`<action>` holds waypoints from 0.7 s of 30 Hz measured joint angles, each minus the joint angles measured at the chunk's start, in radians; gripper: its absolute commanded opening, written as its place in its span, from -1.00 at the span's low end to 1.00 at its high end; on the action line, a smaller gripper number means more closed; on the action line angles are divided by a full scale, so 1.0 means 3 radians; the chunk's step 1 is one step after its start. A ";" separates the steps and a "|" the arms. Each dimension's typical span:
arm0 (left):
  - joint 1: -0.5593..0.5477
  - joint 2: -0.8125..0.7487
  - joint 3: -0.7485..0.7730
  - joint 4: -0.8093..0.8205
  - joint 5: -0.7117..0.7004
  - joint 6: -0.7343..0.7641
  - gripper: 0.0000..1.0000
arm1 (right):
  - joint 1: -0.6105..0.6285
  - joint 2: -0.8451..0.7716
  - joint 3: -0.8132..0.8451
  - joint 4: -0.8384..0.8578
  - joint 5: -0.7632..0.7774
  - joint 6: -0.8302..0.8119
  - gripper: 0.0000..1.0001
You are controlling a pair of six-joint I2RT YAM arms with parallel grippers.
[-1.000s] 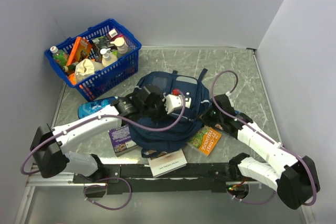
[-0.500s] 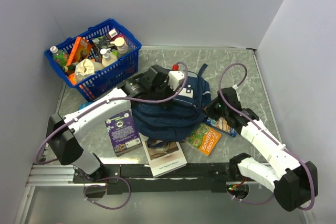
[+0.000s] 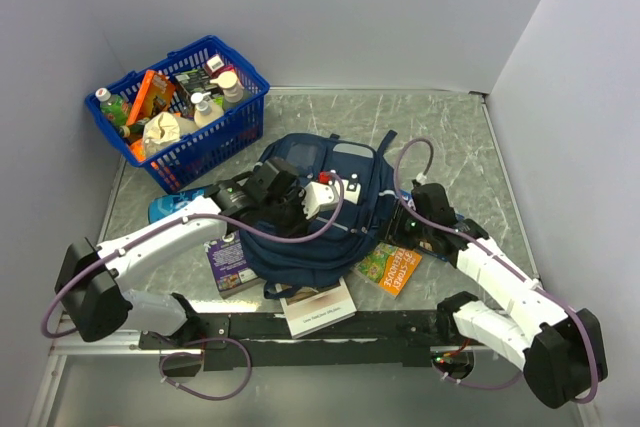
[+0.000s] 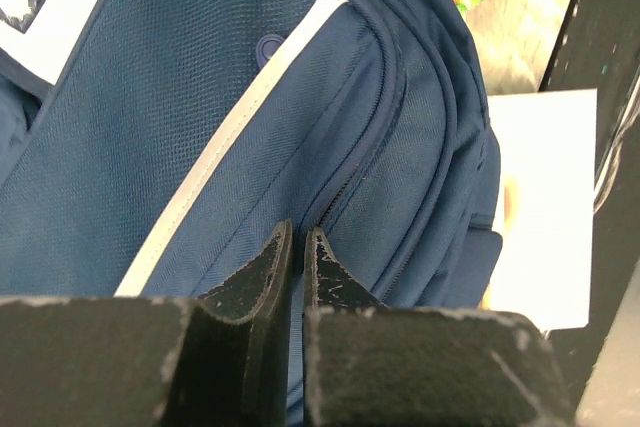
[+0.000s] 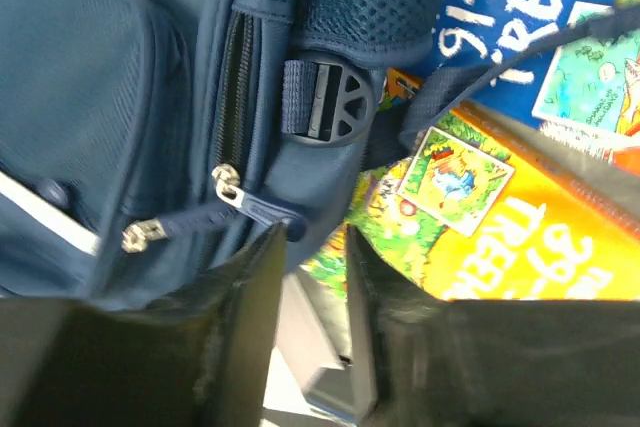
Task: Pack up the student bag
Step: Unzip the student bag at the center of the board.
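Note:
The student bag (image 3: 345, 182) lies flat in the middle of the table, navy with a grey-blue panel. My left gripper (image 3: 298, 217) rests on top of it. In the left wrist view its jaws (image 4: 297, 245) are pinched on the navy fabric at a zip seam (image 4: 360, 152). My right gripper (image 3: 405, 231) is at the bag's right side. In the right wrist view it (image 5: 312, 237) stands open, and a blue zip pull (image 5: 250, 209) lies just above its left fingertip, not held. A black strap buckle (image 5: 325, 102) sits above the jaws.
A blue basket (image 3: 212, 145) full of bottles and packets stands at the back left. A purple book (image 3: 228, 263), a white card (image 3: 320, 309) and an orange-green book (image 3: 392, 265) lie round the bag's front. A blue bottle (image 3: 168, 209) lies behind the left arm.
The left arm carried the bag's top toward the back, then came forward and down again. The right gripper went from shut to open beside the bag's right side.

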 measured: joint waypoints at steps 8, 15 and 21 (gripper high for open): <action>0.0003 -0.0022 -0.0010 -0.0042 0.0027 0.0264 -0.99 | 0.0013 -0.0189 0.0009 0.0319 -0.0175 -0.1134 -0.12; 0.0003 -0.0020 -0.0010 -0.0043 0.0037 0.0285 -0.99 | 0.0187 -0.0020 0.0108 0.0729 -0.0407 -0.1799 -0.11; 0.0003 -0.0020 -0.0010 -0.0048 0.0047 0.0285 -0.99 | 0.0221 0.0295 0.0126 0.0874 -0.0542 -0.1940 -0.15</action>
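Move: The zipper pull on the bag's right edge lies about 4 cm left of the right hand and 3 cm ahead, roughly level with it. From the right hand, the side buckle is some 7 cm ahead and 1 cm right, slightly lower; the orange book is about 5 cm back and 3 cm right, the blue book 2 cm ahead and 9 cm right, both some 8 cm below. From the left hand the zipper pull is about 15 cm right, 2 cm ahead and 5 cm lower. The loose zipper pull is approached again by the right hand, fingers staying about half open: it lifts some 4 cm while going forward about 3 cm, then swings 4 cm left over the bag's edge and sinks slightly, turning about 30 degrees counter-clockwise as the fingers tip up from steep to flatter. The left hand stays put, keeping its shut-fingered pinch on the bag's cloth beside the zip. ##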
